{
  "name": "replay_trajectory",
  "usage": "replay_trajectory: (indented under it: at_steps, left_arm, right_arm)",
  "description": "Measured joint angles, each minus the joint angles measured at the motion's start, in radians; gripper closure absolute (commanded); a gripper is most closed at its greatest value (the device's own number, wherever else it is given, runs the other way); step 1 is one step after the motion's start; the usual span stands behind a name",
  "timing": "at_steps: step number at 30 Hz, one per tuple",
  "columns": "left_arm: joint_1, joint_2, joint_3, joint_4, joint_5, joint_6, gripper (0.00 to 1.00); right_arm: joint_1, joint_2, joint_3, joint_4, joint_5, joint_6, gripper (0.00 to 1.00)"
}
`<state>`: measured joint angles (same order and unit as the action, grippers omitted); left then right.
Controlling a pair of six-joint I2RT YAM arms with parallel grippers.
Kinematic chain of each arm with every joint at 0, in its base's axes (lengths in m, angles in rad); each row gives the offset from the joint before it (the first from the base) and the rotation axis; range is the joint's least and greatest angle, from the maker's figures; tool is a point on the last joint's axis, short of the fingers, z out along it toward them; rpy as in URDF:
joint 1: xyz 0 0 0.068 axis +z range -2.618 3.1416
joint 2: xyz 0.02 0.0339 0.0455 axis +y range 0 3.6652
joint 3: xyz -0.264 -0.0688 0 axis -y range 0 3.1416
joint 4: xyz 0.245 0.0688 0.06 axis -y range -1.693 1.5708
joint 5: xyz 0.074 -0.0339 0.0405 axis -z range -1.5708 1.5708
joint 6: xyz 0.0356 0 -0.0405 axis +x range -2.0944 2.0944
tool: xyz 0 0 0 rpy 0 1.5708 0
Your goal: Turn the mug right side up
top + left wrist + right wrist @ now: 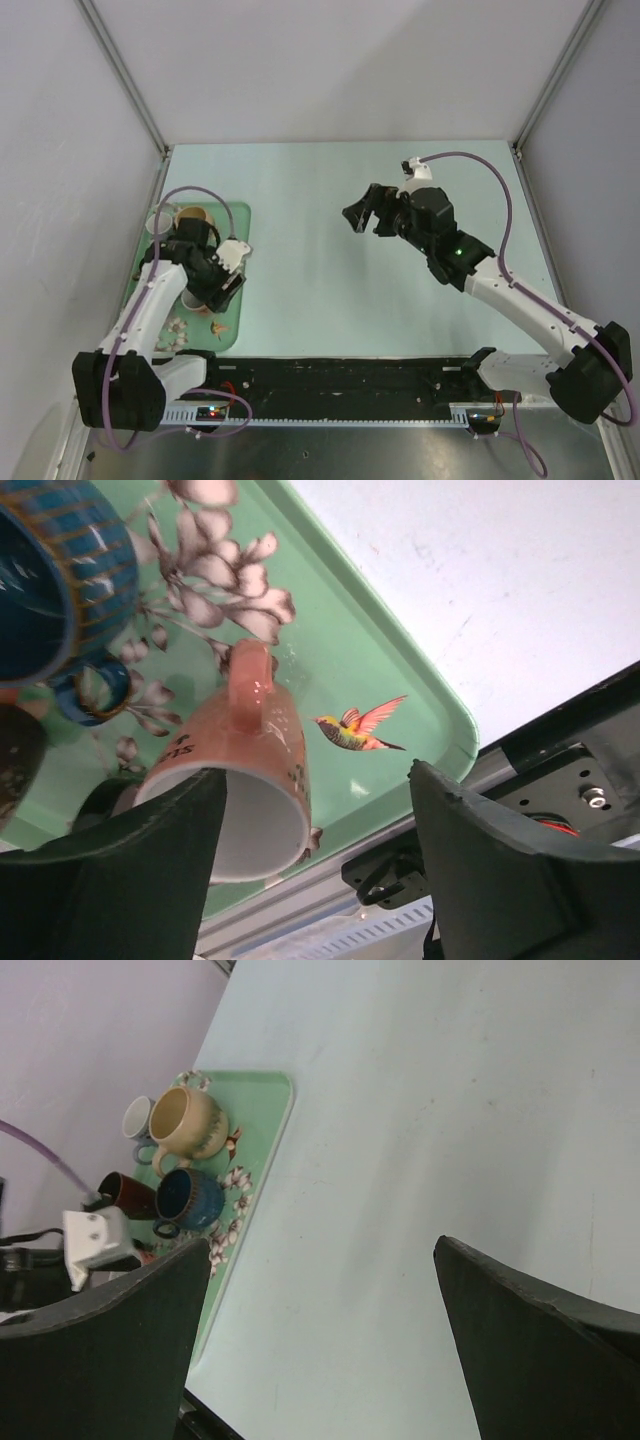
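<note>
The tan mug [193, 215] stands on the green tray [240, 220] at its far left, its light inside showing from above. In the right wrist view the mug [190, 1123] shows its opening, with its handle to the lower left. It is out of the left wrist view. My left gripper [216, 292] is open low over the tray's near part, about a mug's width nearer than the tan mug. Its fingers [130, 880] stand by a pink mug [250, 750] standing upright. My right gripper [358, 216] is open and empty above the table's middle.
On the tray also are a dark blue mug [190, 1197], a small grey-blue mug [137, 1117] and a dark red mug [125, 1193]. The tray [420, 690] has a flower and hummingbird print. A black rail [340, 375] runs along the near edge.
</note>
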<state>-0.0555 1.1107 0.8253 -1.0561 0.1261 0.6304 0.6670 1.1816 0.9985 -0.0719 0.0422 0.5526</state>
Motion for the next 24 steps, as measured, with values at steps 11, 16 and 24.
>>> replay_trajectory:
  at_steps: [11, 16, 24]
  left_arm:
    - [0.000, -0.006, 0.310, -0.013, 0.195, -0.126, 0.00]
    - [0.000, -0.089, 0.253, 0.208, 0.143, -0.264, 0.00]
    - [0.002, -0.196, 0.004, 0.465, 0.023, -0.383, 0.00]
  right_arm:
    - [-0.148, -0.089, -0.014, -0.134, 0.066, -0.054, 0.01]
    - [-0.257, -0.269, -0.162, -0.164, 0.190, -0.108, 0.01]
    - [-0.283, -0.570, -0.525, -0.090, 0.429, -0.173, 0.01]
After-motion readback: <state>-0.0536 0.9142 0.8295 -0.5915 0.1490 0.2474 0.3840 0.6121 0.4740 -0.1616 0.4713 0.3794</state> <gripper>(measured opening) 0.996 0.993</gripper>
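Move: The pink mug, already upright and released, has its middle about 3 cm ahead of the left gripper, 5 cm to its left and 5 below. Counted from that gripper, the blue mug is some 13 cm ahead and 3 left, the brown mug 11 ahead and 14 left, and the white mug 2 ahead and 15 left. From the right gripper, the pink mug lies roughly 44 cm left, 16 back and 23 below. Bring the left gripper up off the pink mug and forward, about 12 cm up and 10 forward, opening the fingers fully and swinging the fingertips forward some 35 degrees, then let it sink about 3 cm beside the blue mug. Meanwhile swing the empty, open right gripper about 22 cm right and 9 down, away from the tray, turning it clockwise. ##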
